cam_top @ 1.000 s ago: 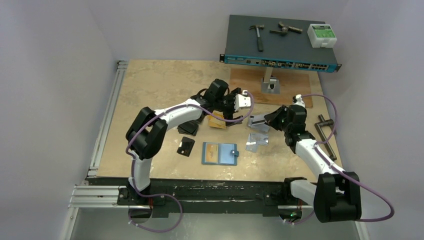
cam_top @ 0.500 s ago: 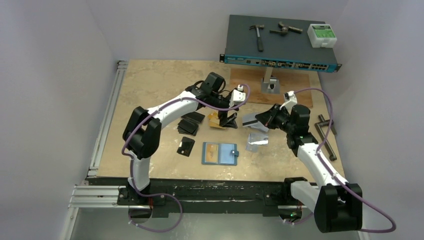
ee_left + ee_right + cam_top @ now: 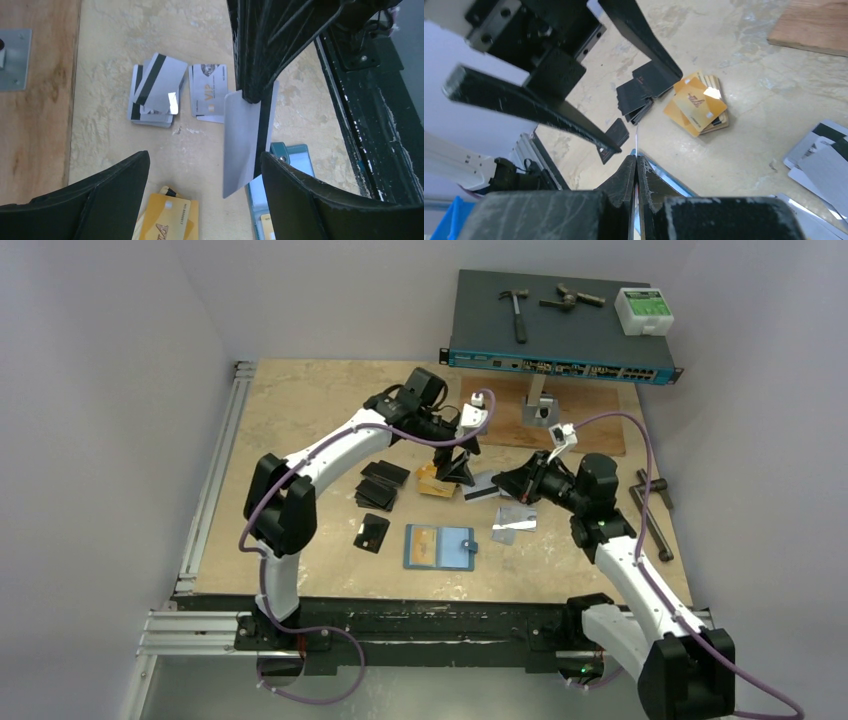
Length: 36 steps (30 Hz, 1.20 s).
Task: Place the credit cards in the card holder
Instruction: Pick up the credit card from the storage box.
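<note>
My right gripper (image 3: 503, 483) is shut on a silver credit card (image 3: 245, 135) and holds it above the table, edge-on in its own wrist view (image 3: 636, 140). My left gripper (image 3: 205, 170) stands open, with a finger on each side of that card and not touching it. The teal card holder (image 3: 440, 547) lies open near the front edge, an orange card in a pocket. On the table lie an orange stack (image 3: 432, 482), black cards (image 3: 378, 485) and silver cards (image 3: 515, 520).
A single black card (image 3: 371, 532) lies left of the holder. At the back a network switch (image 3: 560, 335) carries a hammer and other tools. A wooden board (image 3: 590, 415) with a metal bracket sits in front of it. A metal key tool (image 3: 650, 505) lies at the right.
The right arm has carried the silver card up and to the left. The left arm has swung back and turned its fingers round that card. Its jaws have narrowed a little.
</note>
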### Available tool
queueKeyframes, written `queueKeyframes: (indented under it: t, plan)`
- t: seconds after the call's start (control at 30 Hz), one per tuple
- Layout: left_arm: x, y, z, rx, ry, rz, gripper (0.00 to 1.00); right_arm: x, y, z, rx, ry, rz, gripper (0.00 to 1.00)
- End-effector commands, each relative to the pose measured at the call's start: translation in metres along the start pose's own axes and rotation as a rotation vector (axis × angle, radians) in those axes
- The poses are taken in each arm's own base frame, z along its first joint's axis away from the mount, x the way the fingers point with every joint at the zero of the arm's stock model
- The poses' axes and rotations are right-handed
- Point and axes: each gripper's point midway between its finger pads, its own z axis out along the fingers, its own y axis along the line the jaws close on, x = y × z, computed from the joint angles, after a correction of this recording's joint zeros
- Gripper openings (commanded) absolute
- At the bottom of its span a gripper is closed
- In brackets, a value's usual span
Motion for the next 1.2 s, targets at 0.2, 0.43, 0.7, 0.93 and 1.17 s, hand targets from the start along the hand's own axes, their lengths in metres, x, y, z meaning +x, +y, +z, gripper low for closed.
queueKeyframes:
  t: [0.2, 0.43, 0.7, 0.93, 1.17]
  plan:
    - [-0.017, -0.049, -0.019, 0.263, -0.048, -0.043, 0.62, -0.017, 0.039, -0.002, -0.110, -0.050, -0.142, 0.00]
    - [-0.019, -0.056, -0.023, 0.278, -0.046, -0.053, 0.42, -0.025, 0.061, -0.008, -0.169, -0.073, -0.195, 0.00]
    - [-0.036, -0.065, -0.026, 0.275, -0.095, -0.048, 0.00, -0.037, 0.078, -0.013, -0.190, -0.087, -0.226, 0.00]
    - [-0.057, -0.060, -0.037, 0.177, -0.165, -0.288, 0.00, -0.041, 0.062, -0.011, -0.091, -0.089, -0.194, 0.67]
    - [-0.085, -0.063, -0.054, 0.153, -0.239, -0.470, 0.00, -0.036, 0.072, -0.019, -0.162, -0.160, -0.148, 0.77]
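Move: My right fingers hold the white credit card with the black stripe, its middle about 3 cm left of them, 1 cm back and slightly lower; the loose silver stack is some 6 cm right and 1 cm back, 18 cm down. From my open left hand the card is about 4 cm back, 2 right, 2 below. The gold cards lie 7 cm left, 2 back, and the card holder 6 left, 18 back, both some 16 below that hand. I draw my left hand back about 5 cm after a small rise and close its fingers flat over the card's free end, while my right hand keeps its hold and lifts it. Once the left has shut, I open my right fingers wide, having risen some 6 cm, and my left hand rises too, rolling its wrist about 25 degrees. ##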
